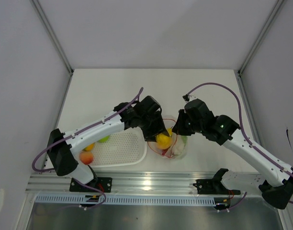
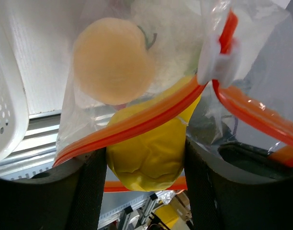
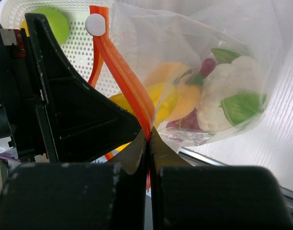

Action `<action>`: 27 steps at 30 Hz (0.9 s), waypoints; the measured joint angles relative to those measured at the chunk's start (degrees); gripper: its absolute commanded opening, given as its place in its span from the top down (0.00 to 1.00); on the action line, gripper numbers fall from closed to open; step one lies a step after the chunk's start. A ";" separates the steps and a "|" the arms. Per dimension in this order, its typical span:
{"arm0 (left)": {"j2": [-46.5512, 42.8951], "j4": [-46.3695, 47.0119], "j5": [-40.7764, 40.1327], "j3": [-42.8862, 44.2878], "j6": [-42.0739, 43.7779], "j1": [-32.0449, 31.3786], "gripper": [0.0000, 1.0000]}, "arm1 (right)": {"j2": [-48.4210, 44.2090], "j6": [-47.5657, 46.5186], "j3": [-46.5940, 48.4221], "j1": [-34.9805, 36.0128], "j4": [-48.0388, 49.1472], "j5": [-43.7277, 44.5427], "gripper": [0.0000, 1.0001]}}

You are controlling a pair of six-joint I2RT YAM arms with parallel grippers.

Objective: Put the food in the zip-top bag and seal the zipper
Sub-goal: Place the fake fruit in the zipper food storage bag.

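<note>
The clear zip-top bag [image 1: 178, 150] hangs open between my two grippers, in front of the arm bases. My right gripper [image 3: 148, 139] is shut on its red-orange zipper [image 3: 121, 72], holding one side of the mouth up. My left gripper [image 2: 145, 160] grips a yellow fruit [image 2: 146, 153] between both pads, right at the bag's mouth and pressed against the zipper [image 2: 137, 122]. Inside the bag lie an orange fruit [image 3: 180, 93], a white cauliflower lump [image 3: 228, 96] with green leaves, and dark red grapes [image 3: 187, 120]. From above, the yellow fruit [image 1: 163, 140] shows under the left gripper [image 1: 161, 133].
A white slotted basket [image 1: 120, 148] sits left of the bag, holding a green fruit [image 1: 104, 139], a yellow-orange one [image 1: 89, 146] and a reddish one [image 1: 86, 157]. The zipper's white slider [image 3: 95, 24] sits at the strip's far end. A metal rail [image 1: 151, 182] runs along the near edge.
</note>
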 measured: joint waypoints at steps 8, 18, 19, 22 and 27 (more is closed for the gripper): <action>2.82 5.03 0.42 0.70 -0.28 3.48 0.32 | 0.00 0.17 -0.11 0.00 0.02 0.02 1.00; 5.40 9.16 1.53 3.28 3.98 4.63 0.01 | 0.00 0.39 -0.66 0.11 0.24 0.02 1.00; 5.38 9.46 1.60 3.26 4.37 4.63 0.00 | 0.00 0.39 -0.66 0.15 0.24 0.02 1.00; 4.09 10.82 1.70 2.05 5.75 4.63 0.01 | 0.00 0.39 -0.66 0.24 0.24 0.02 1.00; -4.55 17.03 3.06 -8.83 8.37 4.63 0.00 | 0.00 0.39 -0.66 0.28 0.20 0.04 1.00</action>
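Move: The left hand already holds the yellow pear in the open mouth of the bag. The middle of the bag's pouch, where the pear is to go, lies about 3 cm ahead of this hand, 6 cm to its right and 11 cm below. Down inside, the orange sits some 3 cm ahead and 3 cm to the right, and the cauliflower about 2 cm ahead and 9 cm to the right. For the right hand, shut on the zipper edge, the pouch's middle is nearly straight below, roughly 12 cm. Still gripping the pear, the left hand carries it through the bag's mouth, about 5 cm forward and slightly right over the orange, then spreads its fingers fully and lets go. It goes on slightly right and rises a little, then backs out some 2 cm and leftward, tilting about 15 degrees in all. The right hand stays put, pinching the zipper edge. ##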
